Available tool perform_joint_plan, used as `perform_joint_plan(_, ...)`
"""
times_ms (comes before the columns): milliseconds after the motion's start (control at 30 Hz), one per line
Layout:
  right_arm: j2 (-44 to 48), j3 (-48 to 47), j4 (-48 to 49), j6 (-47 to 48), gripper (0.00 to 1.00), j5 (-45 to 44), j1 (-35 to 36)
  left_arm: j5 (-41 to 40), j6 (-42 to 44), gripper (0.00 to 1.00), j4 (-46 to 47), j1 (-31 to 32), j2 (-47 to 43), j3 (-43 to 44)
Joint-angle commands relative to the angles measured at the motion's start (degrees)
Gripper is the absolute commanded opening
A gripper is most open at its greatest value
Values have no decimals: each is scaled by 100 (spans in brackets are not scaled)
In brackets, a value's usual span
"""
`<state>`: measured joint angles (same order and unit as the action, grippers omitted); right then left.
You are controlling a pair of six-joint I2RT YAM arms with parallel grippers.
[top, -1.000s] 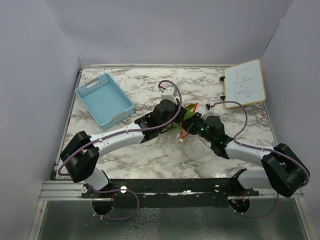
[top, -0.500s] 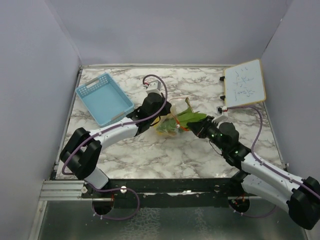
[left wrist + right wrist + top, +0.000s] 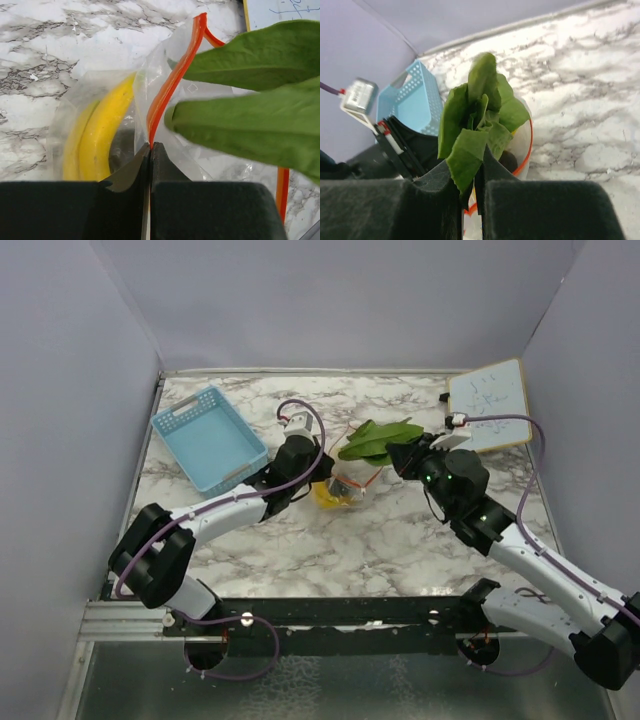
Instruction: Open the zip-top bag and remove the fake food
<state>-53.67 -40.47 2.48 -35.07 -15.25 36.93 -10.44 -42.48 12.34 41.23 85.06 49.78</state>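
The zip-top bag (image 3: pixel 347 483) lies mid-table, its orange-red strip (image 3: pixel 170 85) gaping open. My left gripper (image 3: pixel 322 476) is shut on that strip (image 3: pixel 150 146) at the bag's near lip. A yellow piece of fake food (image 3: pixel 100 135) rests inside the bag (image 3: pixel 155 70); a small dark round piece (image 3: pixel 508 160) lies in there too. My right gripper (image 3: pixel 402 456) is shut on the leaf end of the long green leafy piece (image 3: pixel 375 440), which hangs clear above the bag's mouth (image 3: pixel 529 145). In the right wrist view the leaf (image 3: pixel 475 105) rises from the right gripper (image 3: pixel 472 175).
A light-blue mesh basket (image 3: pixel 208 437) stands at the back left, also in the right wrist view as a basket (image 3: pixel 415 100). A small whiteboard (image 3: pixel 488 403) leans at the back right. Grey walls close in the marble table (image 3: pixel 330 550) on three sides.
My right gripper has pulled the green leafy piece up and out of the bag, moving back and right. My left gripper, still pinching the strip, has drifted left with the bag.
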Motion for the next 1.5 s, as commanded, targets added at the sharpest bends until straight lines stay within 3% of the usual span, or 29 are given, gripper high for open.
perform_joint_plan(0,182,-503,-122,476,2,-348,15,277,55,0,152,-33,44,23)
perform_joint_plan(233,143,-895,-173,729,2,-279,15,378,20,0,225,-28,56,-12)
perform_joint_plan(433,-397,-1178,389,808,2,254,16,427,65,0,423,93,-590,-620)
perform_joint_plan(667,-2138,-1939,1307,580,2,1373,14,378,85,0,229,148,-1181,-1253)
perform_joint_plan(1000,-5240,-3997,2476,390,2,3449,236,118,125,0,-153,183,-1715,-1509)
perform_joint_plan(1233,-7076,-5656,2481,791,2,4657,420,-128,138,0,-518,205,-2091,-1594)
perform_joint_plan(1467,-8164,-6539,2550,209,2,5373,466,-291,215,0,-788,215,-2255,-1626)
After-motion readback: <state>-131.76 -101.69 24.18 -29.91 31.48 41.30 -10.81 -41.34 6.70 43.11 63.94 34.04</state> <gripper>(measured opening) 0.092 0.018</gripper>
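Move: The right hand already pinches the fake lettuce above the open bag. The blue basket it is bound for lies about 45 cm to its left and 18 cm farther out, some 20 cm below. The bananas, still inside the bag, are roughly 14 cm left, 6 cm farther out and 20 cm lower. From the left hand, which grips the bag's rim, the basket is about 30 cm left, 13 cm ahead and 13 cm below. Keeping its pinch on the lettuce, the right hand first lifts about 6 cm from the bag, then sweeps some 30 cm left and 11 cm forward to the basket, sinking about 13 cm and turning some 50 degrees counter-clockwise. The left hand, still shut on the bag's rim, draws back about 7 cm and 5 cm left. ##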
